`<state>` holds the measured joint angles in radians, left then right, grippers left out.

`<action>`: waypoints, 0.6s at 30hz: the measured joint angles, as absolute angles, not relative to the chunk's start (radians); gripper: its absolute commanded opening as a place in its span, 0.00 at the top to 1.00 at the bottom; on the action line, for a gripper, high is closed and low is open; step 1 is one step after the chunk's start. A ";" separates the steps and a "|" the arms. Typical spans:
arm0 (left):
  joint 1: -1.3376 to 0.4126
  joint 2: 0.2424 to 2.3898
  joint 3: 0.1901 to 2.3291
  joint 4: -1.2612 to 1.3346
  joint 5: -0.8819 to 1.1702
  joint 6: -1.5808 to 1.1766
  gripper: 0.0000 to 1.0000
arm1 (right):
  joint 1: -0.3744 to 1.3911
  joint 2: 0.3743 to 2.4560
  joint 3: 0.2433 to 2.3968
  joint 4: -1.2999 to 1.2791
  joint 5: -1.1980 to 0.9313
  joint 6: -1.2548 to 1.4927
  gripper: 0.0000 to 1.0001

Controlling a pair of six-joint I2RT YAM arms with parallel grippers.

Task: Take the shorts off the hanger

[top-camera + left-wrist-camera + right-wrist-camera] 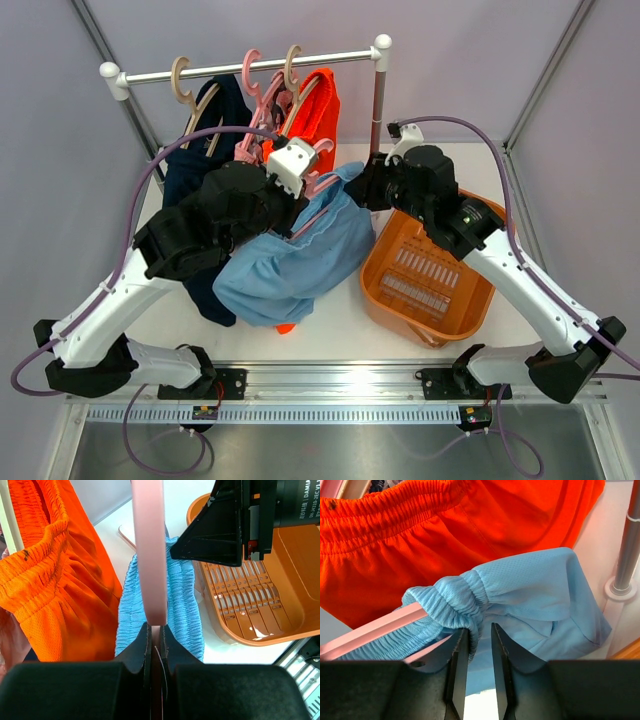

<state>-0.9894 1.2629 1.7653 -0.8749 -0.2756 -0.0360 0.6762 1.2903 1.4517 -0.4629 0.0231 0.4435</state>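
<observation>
My left gripper (320,160) (156,630) is shut on the bar of a pink hanger (148,555) (375,627) held in front of the rack. The light blue shorts (300,255) (182,595) (535,580) hang from it by their ribbed waistband. My right gripper (362,185) (476,630) is at the right end of that waistband. Its jaws stand a little apart, with the waistband's edge hanging between them against the left finger. The bright orange shorts (318,105) (470,520) and the dark navy shorts (215,110) hang on the rack behind.
The white rack bar (250,68) carries several hangers, and its right pole (380,100) (627,540) stands just behind my right gripper. An orange slotted basket (470,300) (300,580) sits on the table at the right, under my right arm.
</observation>
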 measured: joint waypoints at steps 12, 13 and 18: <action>-0.989 1.251 1.756 -0.881 -0.281 -0.036 1.00 | 0.699 1.328 1.481 -0.456 0.010 0.447 0.69; -0.989 1.251 1.756 -0.882 -0.281 -0.036 1.00 | 0.699 1.329 1.481 -0.455 0.010 0.446 0.77; -0.989 1.250 1.756 -0.882 -0.280 -0.036 1.00 | 0.701 1.332 1.492 -0.461 0.020 0.445 1.00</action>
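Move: The right hand's part-open fingers are at the near edge of the blue shorts' bunched waistband, about 1 cm ahead and 2 cm to their left, level with them. The orange shorts hang some 10 cm ahead and 5 cm left of this hand, and the rack post stands about 11 cm ahead, 5 cm right. From the left hand, still gripping the hanger, that waistband is roughly 8 cm ahead, 7 cm right and 5 cm lower. The right hand eases about 1.5 cm left into the blue waistband, then shuts its fingers, pinching the edge. ##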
